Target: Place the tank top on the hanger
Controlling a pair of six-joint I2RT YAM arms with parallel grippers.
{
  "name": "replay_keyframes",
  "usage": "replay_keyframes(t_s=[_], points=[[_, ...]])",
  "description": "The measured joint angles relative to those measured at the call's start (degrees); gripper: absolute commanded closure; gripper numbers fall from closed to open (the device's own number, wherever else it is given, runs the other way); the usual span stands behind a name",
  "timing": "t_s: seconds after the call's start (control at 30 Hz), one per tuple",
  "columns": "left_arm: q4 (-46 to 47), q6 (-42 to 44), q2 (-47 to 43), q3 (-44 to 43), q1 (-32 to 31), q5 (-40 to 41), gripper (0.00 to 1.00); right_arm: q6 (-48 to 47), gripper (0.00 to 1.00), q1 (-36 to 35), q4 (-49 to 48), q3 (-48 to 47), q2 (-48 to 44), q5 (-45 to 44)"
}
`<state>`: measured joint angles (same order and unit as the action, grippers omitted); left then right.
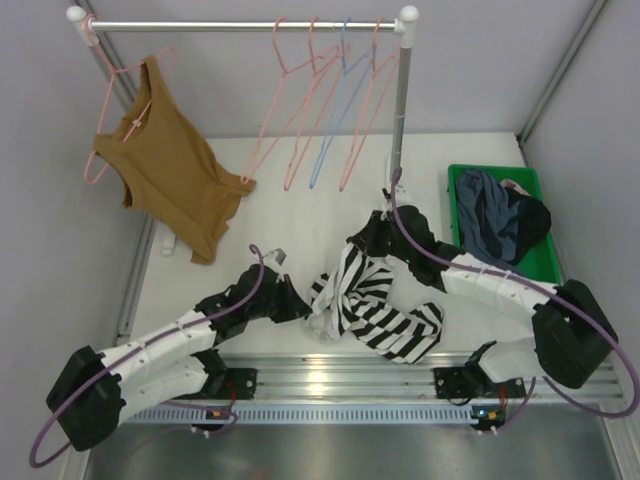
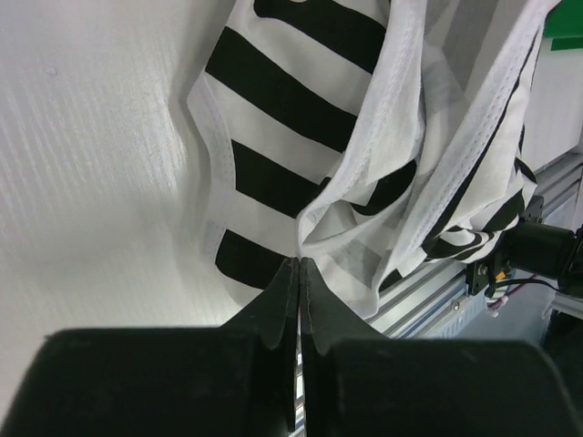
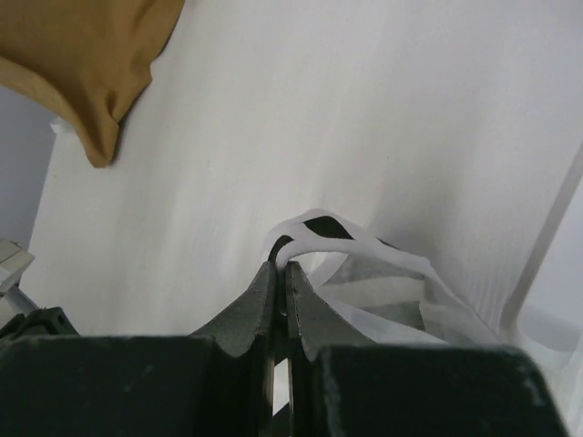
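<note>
The black-and-white striped tank top (image 1: 385,315) lies bunched on the table between the two arms. My left gripper (image 1: 306,302) is at its left edge; in the left wrist view the left gripper (image 2: 299,262) is shut, with the tank top (image 2: 301,127) gathered at its tips. My right gripper (image 1: 366,247) is at the garment's far end; in the right wrist view the right gripper (image 3: 281,266) is shut on a white hem loop of the tank top (image 3: 364,250). Several pink wire hangers (image 1: 296,120) hang empty on the rail, well behind both grippers.
A brown top (image 1: 170,170) hangs on a pink hanger at the rail's left end. A light blue hanger (image 1: 338,115) hangs among the pink ones. The rail's post (image 1: 400,110) stands just behind the right arm. A green bin (image 1: 462,180) at right holds dark garments.
</note>
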<state>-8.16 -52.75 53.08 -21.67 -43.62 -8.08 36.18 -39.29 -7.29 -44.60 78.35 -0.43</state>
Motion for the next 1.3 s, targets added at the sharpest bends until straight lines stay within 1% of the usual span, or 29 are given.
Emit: replay_keyframes(t_s=[0.1,0.13,0.17,0.2,0.3,0.57,0.67,0.77,0.97,1.17,1.3], points=[[-1.2,0.7,-0.3,-1.3,0.0,0.5,1.0,-0.1,1.0,0.0,2.3,0.4,-4.9,-1.6],[-1.9,0.8,-0.5,-1.9,0.0,0.6,0.98,-0.1,1.0,0.0,3.3,0.4,-6.7,-2.3],[-2.7,0.9,-0.8,-2.5,0.0,0.9,0.85,-0.2,1.0,0.0,4.0,0.5,-8.3,-2.8],[-3.1,0.9,-1.0,-3.1,0.0,1.1,0.79,-0.3,1.0,0.0,4.6,0.8,-10.1,-3.2],[-4.4,1.2,-1.5,-4.6,0.0,1.4,0.66,-0.7,1.0,0.0,7.3,1.2,-15.1,-4.4],[-10.0,1.9,-2.1,-5.4,0.0,1.7,0.65,-0.3,0.99,0.0,13.4,6.5,-26.4,-5.7],[-11.8,1.9,-2.1,-5.4,-0.1,1.7,0.64,0.0,0.99,0.0,15.5,8.2,-29.3,-6.1],[-12.5,2.0,-2.9,-4.7,-0.5,1.9,0.62,0.3,0.99,0.0,17.2,9.3,-31.6,-6.4],[-12.4,3.1,-4.5,-3.0,-2.2,2.2,0.61,0.5,0.99,0.0,19.0,9.9,-33.5,-7.1],[-11.6,3.4,-1.0,-2.0,-5.9,5.8,0.61,0.5,0.99,-0.2,20.0,10.1,-33.9,-7.1],[-9.4,3.5,1.3,-1.4,-6.6,8.9,0.61,0.5,0.99,-0.3,20.4,10.1,-34.2,-7.3]])
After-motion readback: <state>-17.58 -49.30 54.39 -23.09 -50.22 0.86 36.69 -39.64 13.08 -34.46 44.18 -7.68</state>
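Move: My left hand is shut at the striped tank top's near-left hem corner, about 2 cm to its right and 4 cm below. The top's spread body lies some 20 cm to its right, level with it. My right hand holds the top's upper edge. From that hand the body is about 12 cm back, 10 cm right and 11 cm down, and the hem corner some 15 cm back and 8 cm left. The rack's foot bar lies about 10 cm ahead and 9 cm right. Keeping its pinch, my right hand draws the edge back and to the right over the top's body, about 11 cm, rising some 6 cm before settling a little. My left hand lifts a couple of centimetres, opens about a third and lets go of the hem, then backs off slightly left and sinks some 5 cm to bring its parted fingers down around the corner, rolling about 10 degrees. ##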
